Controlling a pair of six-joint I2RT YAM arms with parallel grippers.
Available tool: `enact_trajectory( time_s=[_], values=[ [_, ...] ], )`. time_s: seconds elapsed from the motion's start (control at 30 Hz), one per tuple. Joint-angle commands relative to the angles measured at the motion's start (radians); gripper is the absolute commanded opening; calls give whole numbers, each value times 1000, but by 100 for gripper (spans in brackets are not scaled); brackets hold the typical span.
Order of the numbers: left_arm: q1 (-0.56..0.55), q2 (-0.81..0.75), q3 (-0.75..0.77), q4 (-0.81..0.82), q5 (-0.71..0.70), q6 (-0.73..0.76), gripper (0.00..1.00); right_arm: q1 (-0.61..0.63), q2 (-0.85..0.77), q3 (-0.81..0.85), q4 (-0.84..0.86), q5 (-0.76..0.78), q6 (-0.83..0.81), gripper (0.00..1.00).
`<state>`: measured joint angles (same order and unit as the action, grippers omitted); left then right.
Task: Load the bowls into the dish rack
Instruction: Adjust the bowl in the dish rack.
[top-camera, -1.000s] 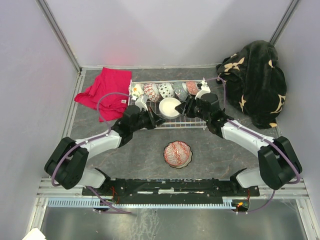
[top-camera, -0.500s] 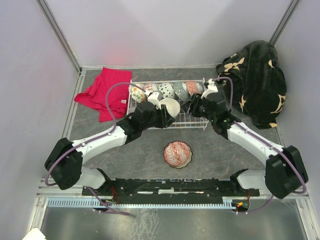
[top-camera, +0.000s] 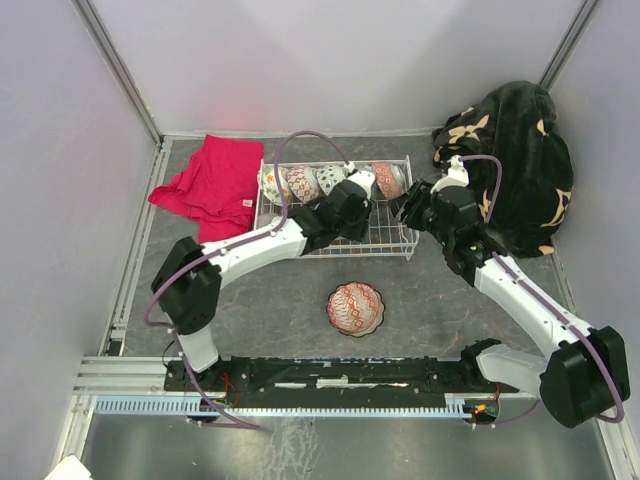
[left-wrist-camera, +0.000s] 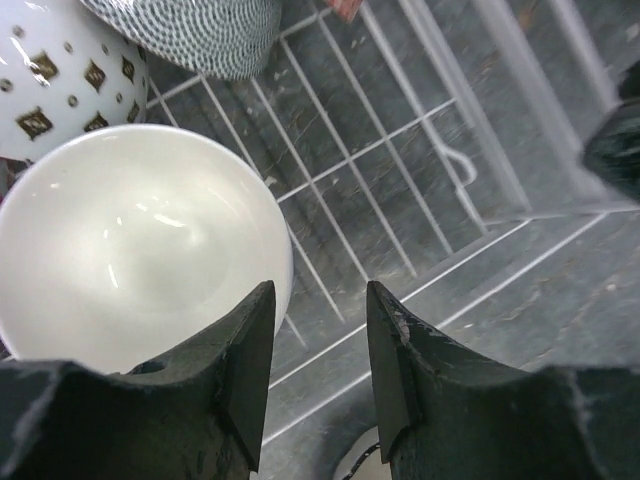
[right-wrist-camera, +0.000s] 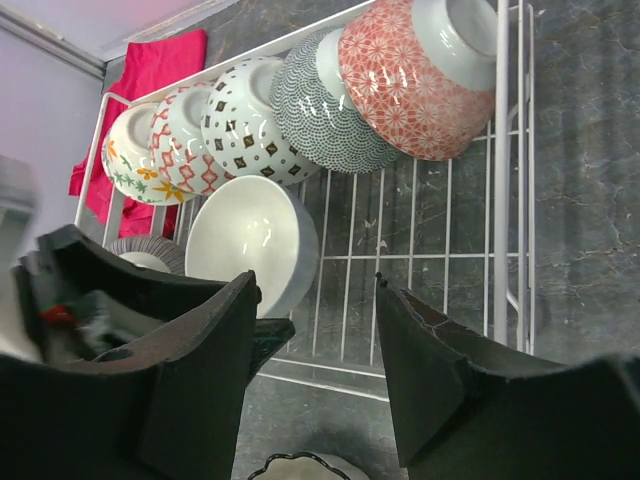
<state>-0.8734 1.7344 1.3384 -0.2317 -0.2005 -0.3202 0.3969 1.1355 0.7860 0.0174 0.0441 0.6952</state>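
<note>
The white wire dish rack stands at the back of the table. Several patterned bowls lean in a row along its far side, from a floral bowl to a red patterned bowl. In front of them a plain white bowl rests on the rack floor. My left gripper hangs open just right of the white bowl, holding nothing. At the rack's right end my right gripper is open and empty. A red-patterned bowl sits on the table in front of the rack.
A red cloth lies left of the rack. A dark blanket with pale motifs is heaped at the back right. Enclosure walls and a metal rail bound the table.
The left arm opened its gripper and moved right, past the white bowl in the rack. The right gripper drew back to the rack's right end and opened wider.
</note>
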Motion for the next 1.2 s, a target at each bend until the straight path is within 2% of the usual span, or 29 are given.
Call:
enact_trajectory(
  time_s=[0.0, 0.37, 0.4, 0.5, 0.53, 0.77, 1.03, 1.17],
  values=[
    [-10, 69, 114, -92, -102, 119, 48, -21, -11, -2, 7, -3, 16, 59],
    [-10, 205, 208, -131, -140, 132, 43, -43, -3, -10, 20, -40, 37, 58],
    [-10, 212, 212, -135, -144, 131, 39, -44, -3, -11, 22, -41, 37, 58],
    [-10, 221, 219, -144, -149, 119, 6, -48, -2, -13, 24, -45, 42, 58],
    [-9, 219, 220, -144, -154, 113, 3, -49, -3, -14, 25, -45, 42, 58],
    [-9, 152, 210, -155, -95, 74, 3, -55, -2, -16, 32, -58, 46, 58],
    [-5, -72, 111, -132, -35, 29, 3, -60, -17, -21, 28, -56, 47, 57],
    [16, -173, 39, -75, 49, 1, 3, -63, -12, -19, 29, -58, 46, 57]
  ],
)
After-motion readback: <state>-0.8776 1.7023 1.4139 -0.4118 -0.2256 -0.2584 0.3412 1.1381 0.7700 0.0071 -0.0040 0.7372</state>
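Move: The white bowl stands in the front part of the rack, open side towards the left hand, its middle about 3 cm ahead of that hand, 5 cm to its left and 7 cm below. Behind it in the back row, from the same hand, are the dotted bowl, some 10 cm ahead and 6 cm left, and the grey bowl, about 10 cm straight ahead. From the right hand the white bowl lies about 14 cm left, level fore and aft, 12 cm below. Down about 5 cm and a little forward goes the left hand, its left side rolling up some 15 degrees, to bring its half-open fingers over the near right-hand rim of the white bowl. They close and pinch the rim between the tips, then the hand lifts some 6 cm, drawing back and slightly left while undoing part of the roll. ##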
